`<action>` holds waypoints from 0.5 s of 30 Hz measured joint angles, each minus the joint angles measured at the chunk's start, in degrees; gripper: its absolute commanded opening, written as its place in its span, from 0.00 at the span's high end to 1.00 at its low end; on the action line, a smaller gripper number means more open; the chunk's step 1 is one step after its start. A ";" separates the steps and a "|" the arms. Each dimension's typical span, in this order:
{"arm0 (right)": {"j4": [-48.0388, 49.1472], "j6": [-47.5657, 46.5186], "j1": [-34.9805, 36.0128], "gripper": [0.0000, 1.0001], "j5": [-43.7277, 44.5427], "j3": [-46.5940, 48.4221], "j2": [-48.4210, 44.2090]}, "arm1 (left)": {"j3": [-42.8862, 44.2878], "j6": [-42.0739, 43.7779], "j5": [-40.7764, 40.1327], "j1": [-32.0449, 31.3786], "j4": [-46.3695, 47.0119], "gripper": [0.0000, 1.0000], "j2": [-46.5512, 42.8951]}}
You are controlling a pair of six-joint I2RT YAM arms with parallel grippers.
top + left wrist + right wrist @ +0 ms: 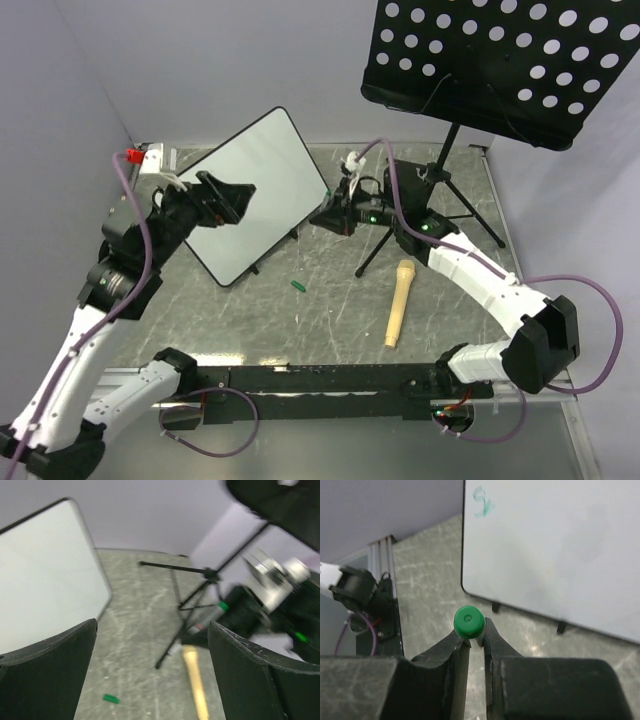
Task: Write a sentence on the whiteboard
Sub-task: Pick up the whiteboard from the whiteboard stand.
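Observation:
The whiteboard (pixel 268 175) stands tilted at the back left of the table, propped on small black feet. In the right wrist view the whiteboard (pixel 560 545) carries one teal-green mark like an S (pixel 482 502) near its top corner; that is all of the sentence that shows. My right gripper (pixel 475 630) is shut on a marker whose green end (pixel 469 622) sticks out past the fingertips, a short way off the board's edge. From above, the right gripper (pixel 332 212) sits just right of the board. My left gripper (pixel 232 195) hangs open and empty in front of the board's face.
A black perforated music stand (pixel 500 60) on a tripod (pixel 455 195) rises behind the right arm. A green marker cap (pixel 297 286) and a pale wooden stick (pixel 397 302) lie on the grey table. Purple walls close in at the left and back.

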 measured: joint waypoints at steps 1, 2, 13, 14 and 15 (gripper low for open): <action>0.13 -0.31 0.04 1.00 0.87 -2.08 -0.61 | -0.44 -0.33 1.27 3.04 -0.17 0.03 0.94; 0.24 -0.50 0.07 1.00 1.73 -3.76 -1.25 | -1.07 -0.52 2.14 5.16 -0.26 0.03 1.44; 3.69 -0.85 3.30 1.00 10.82 -13.73 -6.64 | -13.14 -2.40 5.90 21.07 -3.56 0.03 -1.77; 3.96 -0.83 3.32 1.00 11.32 -13.77 -6.60 | -13.66 -2.10 5.90 22.43 -3.82 0.03 -2.45; 4.22 -0.83 3.32 1.00 11.67 -13.79 -6.60 | -14.05 -1.73 5.79 23.78 -3.74 0.03 -2.82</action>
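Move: The whiteboard leans on its stand with its middle about 18 cm ahead of my open left hand, some 2 cm to its left and 30 cm below. The loose green marker cap lies about 4 cm ahead, 12 cm right and 41 cm below; the marker in my right fingers is about 3 cm ahead, 18 cm right and 10 cm below. From my right hand, the board's middle is roughly 15 cm ahead, 18 cm left and 20 cm below. I drop my left hand about 11 cm while swinging it nearly 10 cm left, with a short early reach forward, coming down towards the whiteboard's left side. On the way I tip the fingers down and turn them counter-clockwise, each some 15 degrees, keeping them wide open and touching nothing. My right hand sinks about 5 cm, then settles, still pinching the marker. ##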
